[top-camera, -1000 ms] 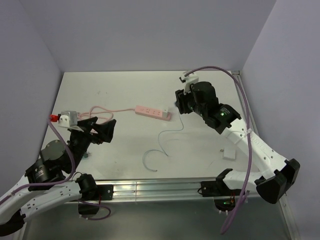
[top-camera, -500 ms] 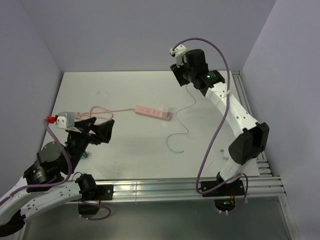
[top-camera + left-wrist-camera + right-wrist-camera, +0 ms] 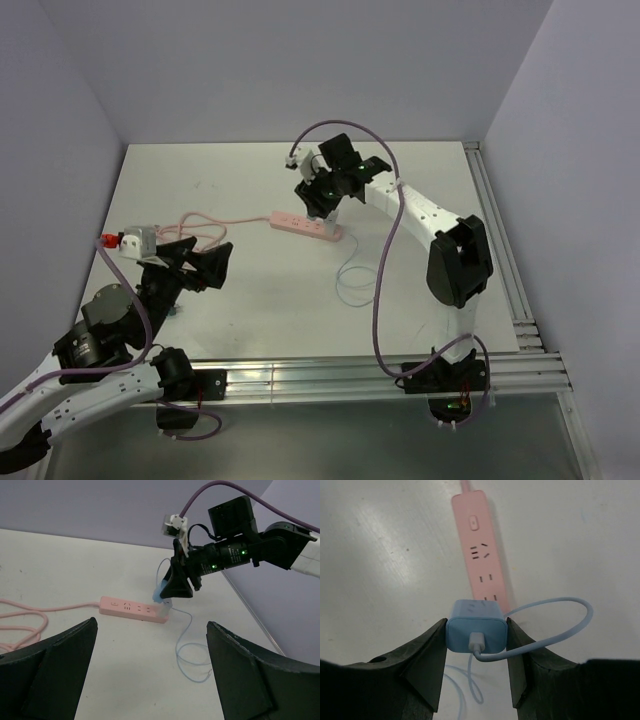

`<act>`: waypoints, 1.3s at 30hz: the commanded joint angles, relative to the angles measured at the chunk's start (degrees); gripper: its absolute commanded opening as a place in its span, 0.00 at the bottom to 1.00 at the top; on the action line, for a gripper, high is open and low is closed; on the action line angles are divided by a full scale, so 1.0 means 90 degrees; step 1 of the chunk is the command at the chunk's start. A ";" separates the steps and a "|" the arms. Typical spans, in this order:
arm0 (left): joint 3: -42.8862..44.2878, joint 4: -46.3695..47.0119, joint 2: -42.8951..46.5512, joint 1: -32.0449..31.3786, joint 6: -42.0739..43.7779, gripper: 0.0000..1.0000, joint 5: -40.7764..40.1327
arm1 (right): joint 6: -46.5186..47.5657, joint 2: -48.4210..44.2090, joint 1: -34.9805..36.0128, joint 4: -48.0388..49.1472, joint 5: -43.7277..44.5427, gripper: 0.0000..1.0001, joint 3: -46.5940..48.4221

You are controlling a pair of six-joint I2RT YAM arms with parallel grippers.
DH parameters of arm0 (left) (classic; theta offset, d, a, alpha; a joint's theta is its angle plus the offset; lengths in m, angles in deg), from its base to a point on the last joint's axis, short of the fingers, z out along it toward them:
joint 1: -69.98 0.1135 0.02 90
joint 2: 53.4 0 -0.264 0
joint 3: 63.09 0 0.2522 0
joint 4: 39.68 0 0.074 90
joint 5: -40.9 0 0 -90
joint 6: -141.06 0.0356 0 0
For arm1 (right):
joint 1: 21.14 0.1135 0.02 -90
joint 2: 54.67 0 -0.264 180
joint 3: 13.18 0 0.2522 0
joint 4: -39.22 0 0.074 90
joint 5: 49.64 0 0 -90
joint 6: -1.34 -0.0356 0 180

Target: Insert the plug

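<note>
The plug (image 3: pixel 470 617) is a small light-blue block with a white connector at its back. My right gripper (image 3: pixel 476 635) is shut on its two sides. It hangs just above the near end of the pink power strip (image 3: pixel 482 555), whose sockets face up. From above, the right gripper (image 3: pixel 320 205) reaches over the strip's right end (image 3: pixel 300 224). The plug's thin pale cable (image 3: pixel 352 280) loops on the table in front of the strip. My left gripper (image 3: pixel 205 262) is open and empty at the near left, well short of the strip (image 3: pixel 132 608).
The strip's pink cord (image 3: pixel 195 222) coils on the table's left side, close to the left arm. Metal rails run along the front edge (image 3: pixel 330 375) and the right edge (image 3: pixel 495 240). Purple walls close in the back and sides.
The right arm swung left from the table's right rear to above the power strip's right end, carrying the plug, with the cable dragged after it. The left arm barely moved.
</note>
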 commanded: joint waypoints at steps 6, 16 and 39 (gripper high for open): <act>-0.0118 0.0248 0.0125 -0.0002 0.0036 0.95 0.0150 | 0.0577 0.0414 0.0337 -0.0047 0.0040 0.00 0.0126; -0.0148 0.0287 0.0116 -0.0002 0.0085 0.96 0.0179 | 0.0471 0.0601 0.0318 -0.0096 0.0587 0.00 0.0420; -0.0021 0.0248 0.0008 -0.0002 0.0056 0.96 0.0355 | -0.5888 -0.0425 -0.3462 0.1437 -0.0121 0.00 0.1853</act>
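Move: The right gripper already holds the blue plug over the pink power strip, whose middle lies about 5 cm to its left, 3 cm ahead and some 10 cm below. The white plug in the strip's right end is about 2 cm to the hand's right, 1 cm ahead and 6 cm below; the blue cable's loops lie roughly 9 cm back, 9 cm right and 11 cm below. From the left hand the strip's middle is some 26 cm ahead, 15 cm right and 27 cm below. Keep the right fingers closed on the blue plug and dip it about 6 cm towards the power strip, easing slightly left. Then reverse sharply: lift and sweep the plug away from the strip, some 23 cm right, 20 cm up and 13 cm forward, while the wrist swings clockwise and rolls its left side up. ##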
